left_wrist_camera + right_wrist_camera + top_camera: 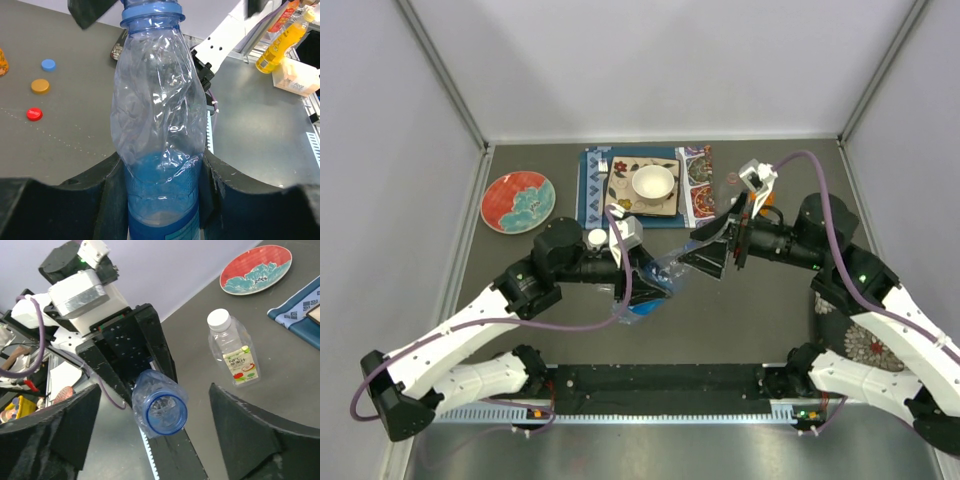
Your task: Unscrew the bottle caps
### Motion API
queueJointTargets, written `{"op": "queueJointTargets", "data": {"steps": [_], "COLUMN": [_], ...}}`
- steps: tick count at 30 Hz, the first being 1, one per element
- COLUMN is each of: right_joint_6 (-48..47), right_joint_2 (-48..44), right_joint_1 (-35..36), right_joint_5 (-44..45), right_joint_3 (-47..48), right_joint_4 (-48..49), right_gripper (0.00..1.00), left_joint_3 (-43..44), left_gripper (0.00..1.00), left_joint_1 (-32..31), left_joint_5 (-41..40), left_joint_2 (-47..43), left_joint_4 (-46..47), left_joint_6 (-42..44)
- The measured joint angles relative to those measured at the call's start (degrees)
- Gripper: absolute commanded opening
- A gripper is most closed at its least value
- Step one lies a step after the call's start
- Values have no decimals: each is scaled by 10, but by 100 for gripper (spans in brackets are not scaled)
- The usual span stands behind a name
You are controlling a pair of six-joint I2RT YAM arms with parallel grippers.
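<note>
My left gripper (162,167) (645,287) is shut on the lower body of the blue-tinted bottle (157,115) (660,278), which lies tilted toward the right arm. Its neck (161,412) has no cap on it. My right gripper (155,392) (693,258) stands open around that bare neck, its fingers (250,430) well clear of it. A blue cap (48,64), an orange cap (40,86) and a red cap (34,114) lie loose on the table. A clear bottle (232,347) with a white cap (219,318) (597,238) stands upright behind the left gripper.
A red plate (518,200) lies at the back left. A blue mat (588,195) carries a patterned dish and a white bowl (653,183). A dark patterned mat lies by the right arm. The toothed front rail (650,412) runs along the near edge.
</note>
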Motion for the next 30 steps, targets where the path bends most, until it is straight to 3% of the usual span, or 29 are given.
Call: {"op": "queueJointTargets", "data": {"steps": [7,10,11,17,19,23,25,30], "right_joint_6": [-9,-9,-8,-4,-4,-5,-3,-10], "right_joint_2": [27,32,32,32,32,30,30,32], "right_joint_1": [3,6,7,9,9,9,9,10], "right_joint_5": [17,17,15,12,12,16,19,47], "right_joint_3": [-5,-6,-6,-6,-6,-6,-6,16], "right_joint_4": [-6,-5,-4,-3,-3,-3,-3,-41], "right_gripper": [59,43,33,2,0,0,0,0], "left_joint_3": [12,12,12,12,12,12,12,18], "left_gripper": [45,45,46,51,55,76,99,99], "left_joint_1": [0,0,0,1,1,0,0,0], "left_joint_5": [-4,-9,-10,-9,-10,-15,-24,-65], "left_joint_2": [7,10,11,14,14,14,14,11], "left_joint_4": [1,-7,-8,-8,-8,-8,-9,-10], "left_joint_6": [5,6,6,17,19,21,22,25]}}
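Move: The opened blue bottle is still in the left hand, tipped mouth-up towards the right. Its middle lies about 4 cm left of and 6 cm below the right hand, level with it fore and aft. From the left hand, that middle is about 3 cm up, 2 cm right and 1 cm ahead. From the right hand, the white-capped bottle stands roughly 12 cm ahead, 20 cm left and 19 cm down; the red cap lies some 21 cm ahead, 8 cm right and 28 cm down. Down about 2 cm, and a little forward and left, the right hand brings its open fingers around the blue bottle's neck, closes, and then holds there. The left hand keeps its grip on the body almost in place until the neck is pinched, then opens wide and starts easing forward, about 2 cm in all, turning slightly counter-clockwise. ##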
